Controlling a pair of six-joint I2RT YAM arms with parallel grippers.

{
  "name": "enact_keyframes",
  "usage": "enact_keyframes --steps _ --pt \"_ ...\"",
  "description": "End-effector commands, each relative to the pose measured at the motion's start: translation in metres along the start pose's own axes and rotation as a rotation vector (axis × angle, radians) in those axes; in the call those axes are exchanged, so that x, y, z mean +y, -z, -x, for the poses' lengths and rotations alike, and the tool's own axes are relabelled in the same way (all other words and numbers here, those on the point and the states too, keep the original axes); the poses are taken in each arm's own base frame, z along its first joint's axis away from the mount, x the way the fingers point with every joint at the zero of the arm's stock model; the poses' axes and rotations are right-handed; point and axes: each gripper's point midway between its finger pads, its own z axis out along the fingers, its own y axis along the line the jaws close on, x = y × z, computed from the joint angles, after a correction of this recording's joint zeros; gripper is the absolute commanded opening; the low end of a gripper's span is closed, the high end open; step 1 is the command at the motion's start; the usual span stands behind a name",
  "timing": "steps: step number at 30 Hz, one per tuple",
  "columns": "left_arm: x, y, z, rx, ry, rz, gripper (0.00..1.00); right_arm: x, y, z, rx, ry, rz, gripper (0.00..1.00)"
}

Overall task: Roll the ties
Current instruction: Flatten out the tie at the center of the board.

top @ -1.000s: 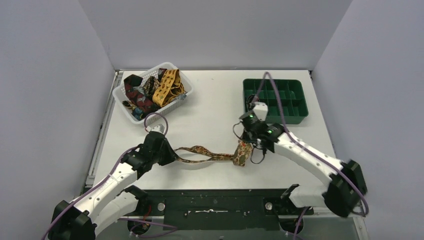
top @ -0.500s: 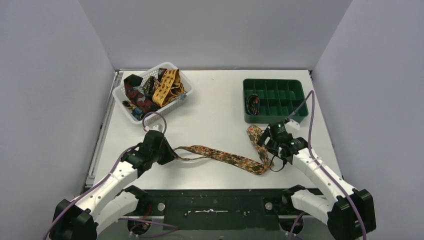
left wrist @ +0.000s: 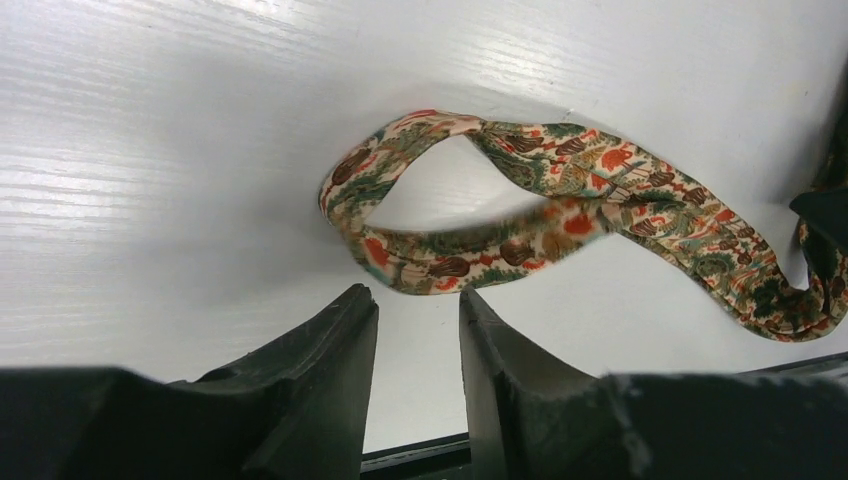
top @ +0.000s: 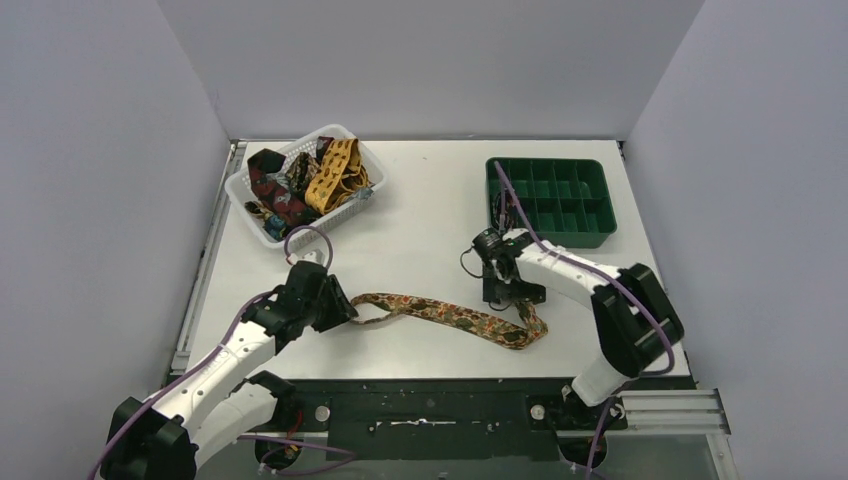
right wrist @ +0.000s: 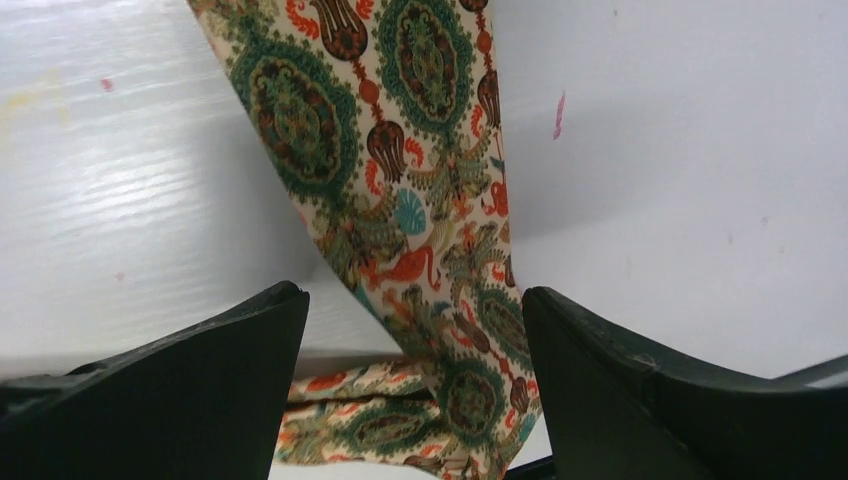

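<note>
One brown-orange patterned tie (top: 450,315) lies unrolled on the white table, its left end curled into a loop (left wrist: 400,200) and its right end folded over itself (right wrist: 400,420). My left gripper (top: 345,308) sits just short of that loop. Its jaws (left wrist: 415,295) stand slightly apart with only bare table between them. My right gripper (top: 512,293) hovers over the tie's right end, wide open (right wrist: 412,295), with the tie (right wrist: 420,200) lying on the table below and between the fingers, untouched. More ties (top: 335,175), dark red and mustard yellow, are heaped in a basket.
The white basket (top: 245,185) stands at the back left. A green compartment tray (top: 600,235) stands at the back right, just beyond the right arm. Purple cables loop off both arms. The black mounting rail runs along the near edge.
The right gripper opened and let the tie's end drop, swung out right, then came back over the tie's right end. The left jaws parted and released the narrow end. The tie now lies flat.
</note>
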Motion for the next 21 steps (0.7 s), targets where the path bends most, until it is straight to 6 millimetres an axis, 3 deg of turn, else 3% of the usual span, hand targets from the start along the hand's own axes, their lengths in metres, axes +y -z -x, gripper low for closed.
enact_keyframes --steps 1,9,15,21 --pt "-0.007 0.007 0.015 -0.042 -0.006 -0.007 0.36 -0.020 -0.008 0.019 -0.053 0.101 -0.212 0.79" --pt "0.001 0.008 0.022 -0.058 -0.024 0.046 0.51 -0.005 -0.039 0.022 -0.029 0.144 -0.199 0.60" --pt "-0.004 0.002 0.025 -0.050 -0.040 0.038 0.53 -0.005 -0.060 0.016 0.038 0.094 -0.080 0.32" --pt "-0.005 -0.003 0.024 -0.024 -0.056 0.038 0.53 0.016 -0.065 0.007 0.077 0.035 0.187 0.08"
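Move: The stretch of the tie's wide end to be pinched lies about 5 cm ahead of the right hand, 2 cm to its right and 3 cm below. The tie's fold is about 8 cm back and 3 cm right of that hand; the green tray's middle is some 20 cm ahead and 7 cm right. From the left hand, the wide end lies roughly 37 cm right and 5 cm ahead, with the narrow-end loop level with it, 5 cm right. Right hand goes some 5 cm forward, down and right, pinching the tie's wide end; left fingers open wider. ##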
